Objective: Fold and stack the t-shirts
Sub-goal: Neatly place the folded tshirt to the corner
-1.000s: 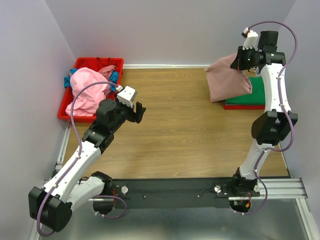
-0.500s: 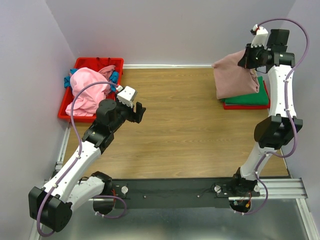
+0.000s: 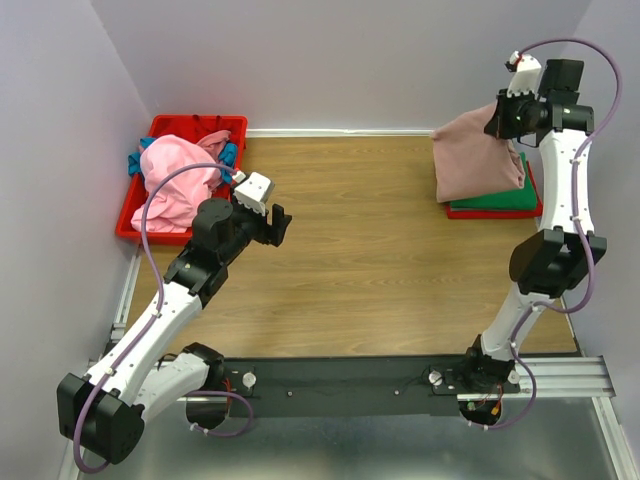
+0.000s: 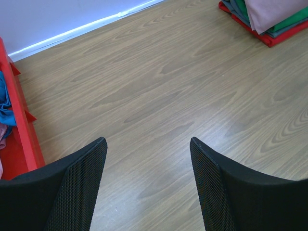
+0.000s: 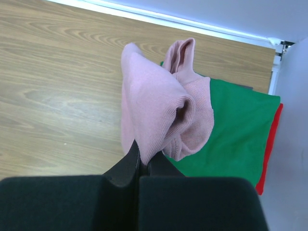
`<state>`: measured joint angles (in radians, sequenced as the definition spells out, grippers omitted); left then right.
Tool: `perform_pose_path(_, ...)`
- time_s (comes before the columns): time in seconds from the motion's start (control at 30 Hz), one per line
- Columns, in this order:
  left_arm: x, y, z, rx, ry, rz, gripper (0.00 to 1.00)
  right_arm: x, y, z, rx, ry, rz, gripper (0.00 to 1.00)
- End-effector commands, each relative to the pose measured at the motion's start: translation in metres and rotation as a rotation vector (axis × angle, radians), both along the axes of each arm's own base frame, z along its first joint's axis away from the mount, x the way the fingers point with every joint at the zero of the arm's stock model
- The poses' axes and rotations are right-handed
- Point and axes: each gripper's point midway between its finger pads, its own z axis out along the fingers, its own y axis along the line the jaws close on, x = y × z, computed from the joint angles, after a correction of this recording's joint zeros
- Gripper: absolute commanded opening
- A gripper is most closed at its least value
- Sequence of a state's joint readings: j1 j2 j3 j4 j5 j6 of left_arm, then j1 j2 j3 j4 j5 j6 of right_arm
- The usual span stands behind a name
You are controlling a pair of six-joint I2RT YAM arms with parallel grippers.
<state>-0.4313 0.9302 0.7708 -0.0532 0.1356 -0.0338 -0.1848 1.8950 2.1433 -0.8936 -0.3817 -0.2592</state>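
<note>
My right gripper (image 3: 497,118) (image 5: 143,161) is shut on a folded dusty-pink t-shirt (image 3: 476,155) (image 5: 159,110), which hangs in the air over the stack at the back right. That stack has a folded green t-shirt (image 3: 505,195) (image 5: 231,130) lying on a red one (image 3: 495,212) (image 5: 269,144); it also shows in the left wrist view (image 4: 269,21). A brighter pink t-shirt (image 3: 178,180) lies crumpled in the bin with blue cloth (image 3: 229,152) (image 4: 5,103). My left gripper (image 3: 275,226) (image 4: 148,147) hovers open over bare table, nothing between its fingers.
A red plastic bin (image 3: 135,205) (image 4: 21,130) stands at the back left against the wall. The wooden table (image 3: 350,240) is closed in by lilac walls at the back and sides. A black rail (image 3: 350,380) carries both arm bases at the near edge.
My right gripper has carried the dusty-pink t-shirt rightward, so it now hangs more squarely over the green and red stack. The left arm has not moved.
</note>
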Motion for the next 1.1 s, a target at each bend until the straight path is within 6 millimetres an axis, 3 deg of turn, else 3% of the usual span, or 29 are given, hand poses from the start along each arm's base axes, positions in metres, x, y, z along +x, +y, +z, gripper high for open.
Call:
perform_pose_path(0.0, -0.002, -0.004, -0.001, -0.002, -0.008, -0.026, 0.77, 0.017, -0.021, -0.007, -0.078, -0.006, -0.038, 0.0)
perform_pose_path(0.57, -0.001, -0.005, -0.006, 0.005, 0.004, -0.03, 0.77, 0.066, -0.079, -0.056, -0.294, 0.002, -0.201, 0.0)
perform_pose_path(0.77, 0.0, -0.005, -0.007, 0.005, 0.007, -0.031, 0.77, 0.072, -0.099, -0.066, -0.377, -0.001, -0.266, 0.0)
perform_pose_path(1.0, 0.0, -0.006, -0.008, 0.007, 0.01, -0.034, 0.77, 0.068, -0.12, -0.097, -0.471, 0.016, -0.338, 0.0)
perform_pose_path(1.07, 0.0, -0.006, -0.008, 0.007, 0.01, -0.034, 0.77, 0.07, -0.127, -0.095, -0.505, -0.005, -0.367, 0.0)
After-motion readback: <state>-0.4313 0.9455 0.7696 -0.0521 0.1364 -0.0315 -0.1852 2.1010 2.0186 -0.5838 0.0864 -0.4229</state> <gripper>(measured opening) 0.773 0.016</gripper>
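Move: The right hand holds the t-shirt by a gathered edge, with the rest hanging. The stack with the green t-shirt on top has its middle about 4 cm ahead of this hand, 8 cm to its right and roughly 24 cm below. The table's far right corner is some 19 cm ahead, 18 cm to the right and 27 cm below. From the left hand, the stack lies about 23 cm ahead, 54 cm to the right and 20 cm lower. Keep the right gripper shut on the t-shirt's edge and swing it down, right and forward over the stack, about 10 cm each down and to the right and 6 cm forward. Sink and reach first, hold height while carrying on right, then sink again. Meanwhile turn the wrist some 15 degrees clockwise and let the hand's left side dip by about 20. ##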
